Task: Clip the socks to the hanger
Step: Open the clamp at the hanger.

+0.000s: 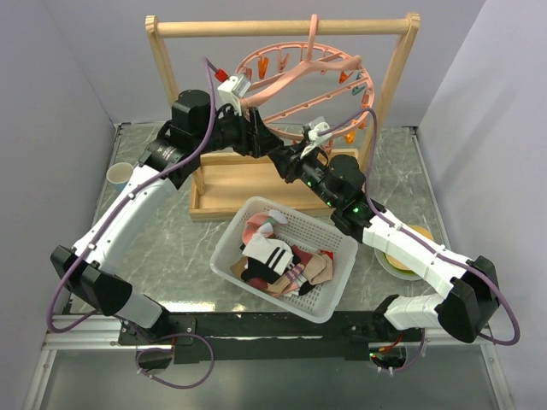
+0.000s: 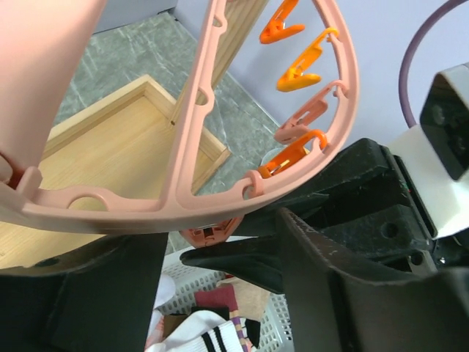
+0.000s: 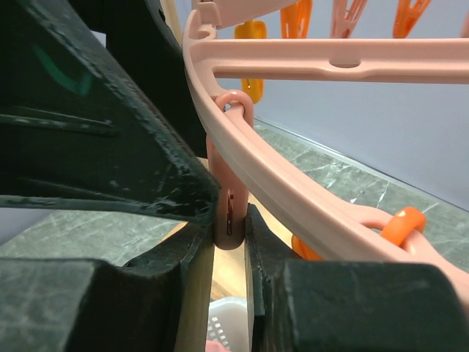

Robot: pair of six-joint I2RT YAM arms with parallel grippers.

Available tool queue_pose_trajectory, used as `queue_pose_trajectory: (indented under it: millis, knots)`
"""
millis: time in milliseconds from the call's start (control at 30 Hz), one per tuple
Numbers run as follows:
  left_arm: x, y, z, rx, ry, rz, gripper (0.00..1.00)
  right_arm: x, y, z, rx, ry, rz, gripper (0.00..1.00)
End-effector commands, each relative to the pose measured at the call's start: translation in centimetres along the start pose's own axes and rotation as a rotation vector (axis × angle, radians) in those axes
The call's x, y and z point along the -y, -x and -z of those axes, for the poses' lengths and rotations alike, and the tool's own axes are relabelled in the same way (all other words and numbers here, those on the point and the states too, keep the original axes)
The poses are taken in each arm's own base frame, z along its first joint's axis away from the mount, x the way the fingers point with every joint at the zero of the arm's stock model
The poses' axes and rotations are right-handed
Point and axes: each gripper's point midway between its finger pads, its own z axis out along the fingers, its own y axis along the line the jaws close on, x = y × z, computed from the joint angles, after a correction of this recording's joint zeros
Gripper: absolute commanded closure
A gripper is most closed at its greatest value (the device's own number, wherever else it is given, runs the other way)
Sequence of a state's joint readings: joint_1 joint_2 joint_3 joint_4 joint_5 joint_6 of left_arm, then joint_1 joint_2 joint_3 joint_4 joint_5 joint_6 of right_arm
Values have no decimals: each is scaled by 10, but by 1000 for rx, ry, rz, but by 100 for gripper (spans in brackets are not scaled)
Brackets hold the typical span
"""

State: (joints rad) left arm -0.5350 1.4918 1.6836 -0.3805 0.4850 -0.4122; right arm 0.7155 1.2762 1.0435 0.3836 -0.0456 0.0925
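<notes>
The salmon-pink ring hanger (image 1: 369,85) hangs by its hook from a wooden rack. My right gripper (image 1: 289,159) is under the ring's near edge, shut (image 3: 229,220) on a pink clip (image 3: 229,209) that dangles from the hanger rim (image 3: 293,183). My left gripper (image 3: 110,147) reaches up to that clip from the left. My left gripper (image 1: 256,137) sits beside it under the ring (image 2: 198,205), its fingers wide apart (image 2: 227,253). Socks (image 1: 278,260), one white with black stripes (image 2: 198,334), lie in the basket below.
The white mesh basket (image 1: 229,249) stands in front of the rack's wooden base tray (image 1: 226,184). The rack's top bar (image 1: 282,28) spans the back. A small cup (image 1: 120,173) is at the left and a yellow dish (image 1: 419,232) is under the right arm.
</notes>
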Motion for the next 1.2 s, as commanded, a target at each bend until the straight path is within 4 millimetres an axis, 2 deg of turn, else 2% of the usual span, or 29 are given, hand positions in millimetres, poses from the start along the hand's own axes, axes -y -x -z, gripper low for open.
queue_pose_trajectory:
  millis: [0,300,333,400,433,500,533,633,667,733,767,833,867,933,967,1033,1067,1100,1133,1167]
  knots:
    - [12,28,1,85,-6,-67,38,-7,24,-3,61,28,-5,96]
    - [6,31,6,100,48,-62,56,-8,23,-6,55,35,-12,97]
    - [6,30,6,99,52,-61,63,-9,23,-6,55,37,-13,97]
    - [6,30,8,100,56,-59,69,-8,22,-7,50,35,-14,96]
    - [7,31,9,104,56,-59,77,-9,22,-7,49,34,-18,96]
    - [5,28,10,98,65,-55,85,-8,22,-7,49,31,-19,94]
    - [6,29,11,102,62,-52,92,-8,22,-8,49,33,-18,93]
    - [7,28,13,100,62,-48,99,-8,24,-8,48,27,-20,82]
    - [7,27,13,98,63,-47,99,-7,25,-8,48,18,-23,71]
    - [8,26,15,96,64,-47,99,-5,27,-7,49,10,-20,66]
    - [6,25,14,94,68,-46,99,-3,28,-6,51,-4,-17,59]
    - [6,26,16,100,76,-49,99,0,31,1,52,-21,-15,57]
    - [6,25,16,99,76,-48,99,1,40,7,68,-30,-12,57]
    - [4,25,17,98,83,-53,99,0,35,18,44,-28,-20,55]
    - [5,25,18,100,84,-55,99,-7,45,29,61,3,-22,55]
    - [3,24,19,98,92,-53,99,-14,28,43,5,27,-16,54]
    - [4,24,20,100,93,-56,99,-18,32,56,6,33,-6,54]
    - [4,23,20,98,92,-56,99,-14,22,62,-24,-5,7,54]
    - [4,24,21,100,93,-60,99,-11,4,71,-102,-36,42,54]
    - [4,23,21,98,93,-60,99,-18,1,78,-122,-31,49,54]
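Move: The pink clamp hanging at the hanger's near-left rim lies between the left hand's open fingers, about 1 cm ahead and 2 cm lower. The right hand already pinches its lower end, so its middle is some 2 cm above that hand. The neighbouring orange clamp hangs about 5 cm to its right, level with it front to back and at much the same height. Easing forward and down about 1 cm with a slight counter-clockwise turn, the left hand closes from well open to nearly shut and pinches the clamp's upper part, then keeps its hold and lifts about 1 cm. Only then do the right fingers open, let go of the lower end and draw back and to the right, roughly 5 cm in all. ##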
